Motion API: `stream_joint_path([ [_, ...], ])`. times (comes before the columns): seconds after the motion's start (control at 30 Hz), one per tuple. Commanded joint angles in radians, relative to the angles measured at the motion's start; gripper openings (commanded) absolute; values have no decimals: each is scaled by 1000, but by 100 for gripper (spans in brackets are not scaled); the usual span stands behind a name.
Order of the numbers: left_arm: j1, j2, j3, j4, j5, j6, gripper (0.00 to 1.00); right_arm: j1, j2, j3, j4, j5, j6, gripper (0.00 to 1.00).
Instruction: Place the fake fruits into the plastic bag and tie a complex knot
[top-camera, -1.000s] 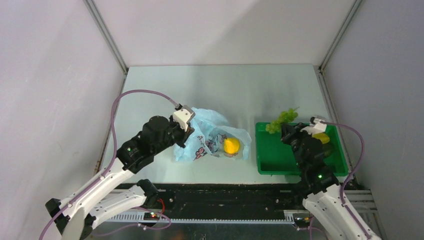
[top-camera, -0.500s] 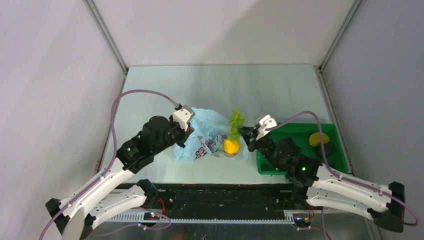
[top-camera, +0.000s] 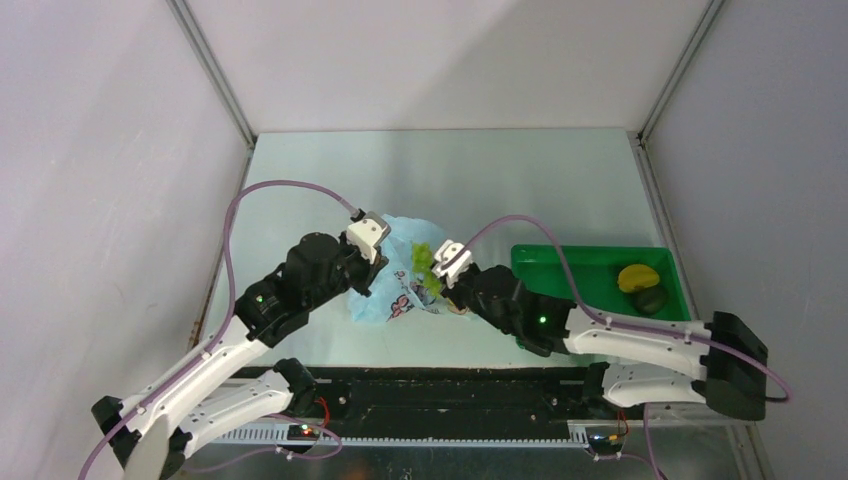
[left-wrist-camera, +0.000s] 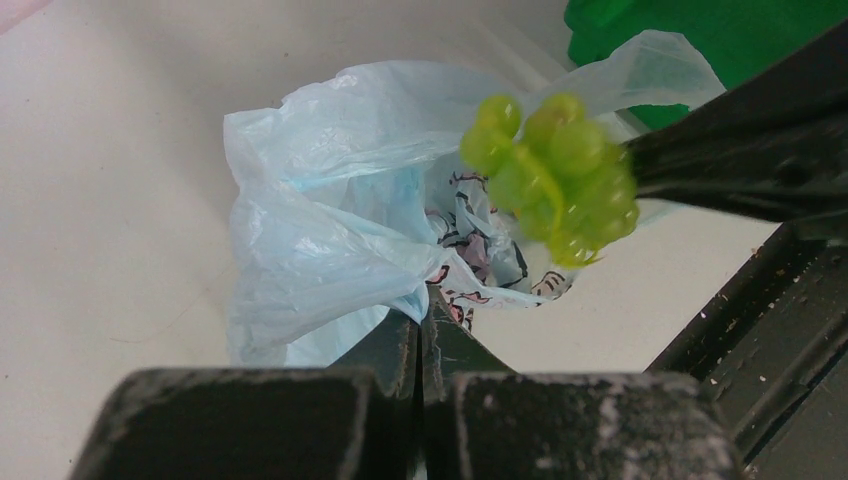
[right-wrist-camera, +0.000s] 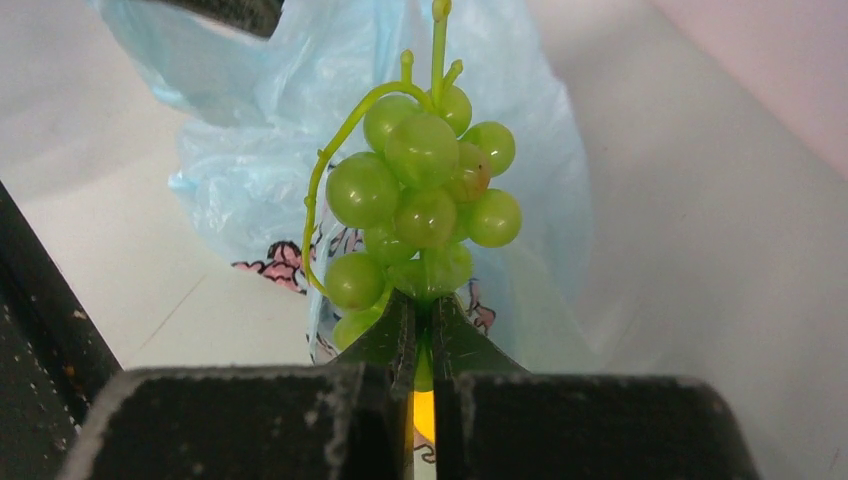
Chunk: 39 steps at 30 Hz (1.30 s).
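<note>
The light-blue plastic bag lies left of centre, and my left gripper is shut on its edge, holding the mouth up. My right gripper is shut on the green grapes, pinching the bunch at its lower end. The bunch hangs right at the bag's mouth. A yellow patch of fruit shows between my right fingers, inside the bag. Another yellow fruit lies in the green tray.
The green tray stands at the right and also holds a dark object. My right arm stretches across the tray's near side. Grey walls close in the table on three sides.
My right arm has carried the grapes leftward from the tray to the bag's mouth. The left gripper has kept still, holding the bag.
</note>
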Motion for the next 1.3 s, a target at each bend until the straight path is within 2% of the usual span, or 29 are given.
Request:
stream_joint_path([
  [0.0,5,-10,-3,33,-17,-8,0,16,84,84,-21,-15,-16,0],
  [0.23,4,-7,-3,33,-20,-8,0,13,218,117,-67,37,-10,0],
  [0.53,5,-5,-3,31,-20,-7,0,-66,259,118,-125,20,106,0],
  [1.27,5,-1,-3,32,-6,-3,0,-101,467,251,-23,-32,80,0],
])
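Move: The green grapes are already pinched in the right fingers. The bag's open mouth, where they are being taken, lies about 5 cm ahead of that hand, 4 cm left and 12 cm below. The left fingertips, holding the bag rim, are some 9 cm left and 2 cm ahead; the yellow fruit inside lies 6 cm right, 1 cm back, 15 cm down. From the left hand the mouth is roughly 3 cm ahead, 5 cm right, 10 cm below. Keeping its pinch on the grapes, the right hand lowers them about 9 cm into the bag's mouth, its fingers tipping some 15 degrees further down. The drop comes mostly first, with a small sway left and back; then it pushes about 5 cm forward and finally 3 cm left, deeper under the held rim. The left hand stays still, still pinching the rim. ##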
